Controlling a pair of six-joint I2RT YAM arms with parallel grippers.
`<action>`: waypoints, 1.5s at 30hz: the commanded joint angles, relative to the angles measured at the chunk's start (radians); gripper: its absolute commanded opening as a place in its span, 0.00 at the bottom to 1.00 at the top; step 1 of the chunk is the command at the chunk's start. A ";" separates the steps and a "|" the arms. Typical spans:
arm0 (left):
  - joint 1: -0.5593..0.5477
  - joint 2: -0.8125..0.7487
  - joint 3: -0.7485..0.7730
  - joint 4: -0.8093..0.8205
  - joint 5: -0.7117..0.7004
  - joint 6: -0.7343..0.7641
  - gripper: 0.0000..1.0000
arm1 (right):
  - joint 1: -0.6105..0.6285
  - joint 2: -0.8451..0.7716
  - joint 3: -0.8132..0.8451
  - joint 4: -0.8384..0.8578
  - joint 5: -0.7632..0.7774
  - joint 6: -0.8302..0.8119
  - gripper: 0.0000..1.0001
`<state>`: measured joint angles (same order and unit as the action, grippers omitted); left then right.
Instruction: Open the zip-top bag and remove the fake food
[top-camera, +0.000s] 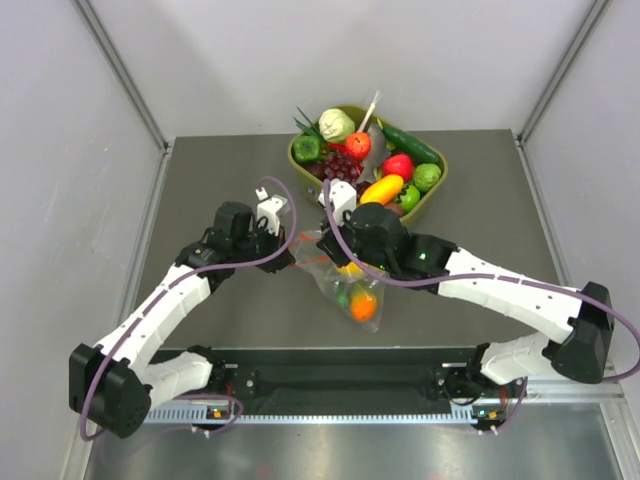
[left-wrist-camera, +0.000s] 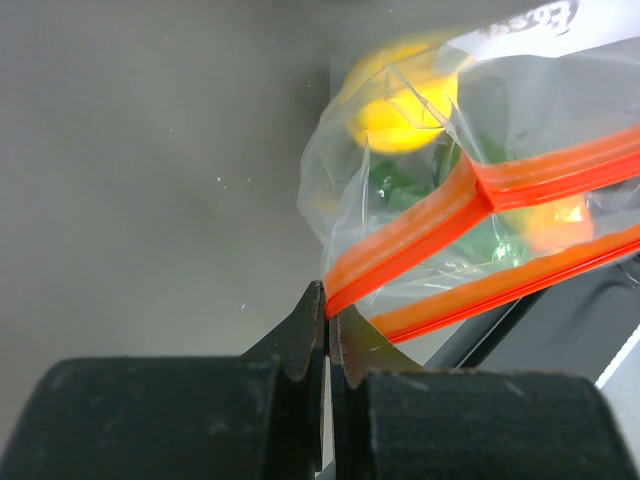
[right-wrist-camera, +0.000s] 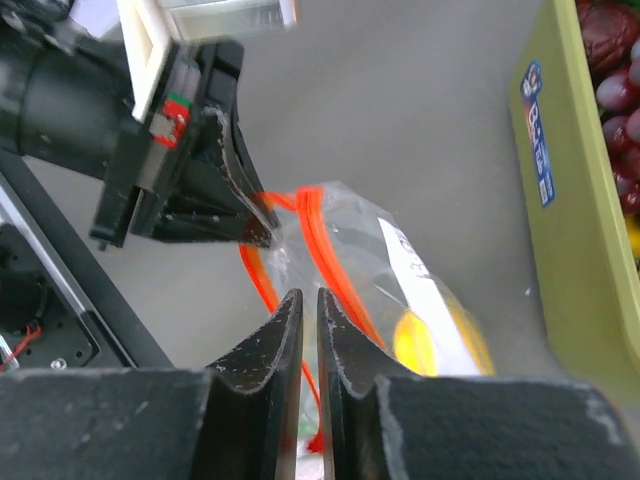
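Note:
The clear zip-top bag (top-camera: 340, 283) hangs just above the table between both grippers, its orange-red zip strip (left-wrist-camera: 420, 235) parted into two bands. Inside it lies fake food: a yellow lemon (left-wrist-camera: 405, 110), a green piece (left-wrist-camera: 400, 185) and an orange fruit (top-camera: 363, 305). My left gripper (left-wrist-camera: 327, 312) is shut on the end of one zip band. My right gripper (right-wrist-camera: 309, 297) has its jaws almost together, holding nothing, over the bag's open mouth. The left gripper's fingertips (right-wrist-camera: 262, 232) show close beyond it.
An olive-green tub (top-camera: 440, 172) full of toy fruit and vegetables stands at the back, just beyond the right gripper; its wall (right-wrist-camera: 570, 180) fills the right of the right wrist view. The black base rail (top-camera: 340, 375) runs along the near edge.

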<state>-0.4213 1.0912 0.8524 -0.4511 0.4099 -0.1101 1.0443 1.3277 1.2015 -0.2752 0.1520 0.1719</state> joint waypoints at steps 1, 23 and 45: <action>0.010 -0.005 0.017 -0.009 -0.030 0.009 0.00 | -0.009 -0.016 0.000 0.025 0.015 -0.008 0.09; 0.006 0.061 0.013 0.019 0.113 -0.014 0.00 | -0.026 0.223 -0.115 -0.005 0.050 0.012 0.41; 0.006 0.038 0.007 0.031 0.156 -0.011 0.00 | -0.030 0.332 -0.094 -0.196 0.248 0.126 0.51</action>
<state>-0.4137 1.1542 0.8520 -0.4641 0.5426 -0.1387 1.0233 1.6459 1.0710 -0.3496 0.3367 0.2779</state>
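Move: The yellow fruit lies in the bag about 21 cm below the right hand, some 8 cm to its right and 4 cm farther out. The bag's open mouth hangs roughly 10 cm straight beneath that hand. The green vegetable lies around 6 cm right, 1 cm back and 23 cm below, the orange 12 cm right, 4 cm back and equally low. From the left hand, pinching the rim, the yellow fruit is about 15 cm right, 5 cm ahead and 12 cm below. Down into the mouth of the bag goes the right hand, sinking about 19 cm towards the yellow fruit and late on edging some 4 cm to the right. Its nearly shut fingers open about halfway on the way, while the wrist tips them some 25 degrees more steeply down and turns a little clockwise. The left hand keeps its pinch on the zip rim, easing a couple of centimetres back, right and down. ##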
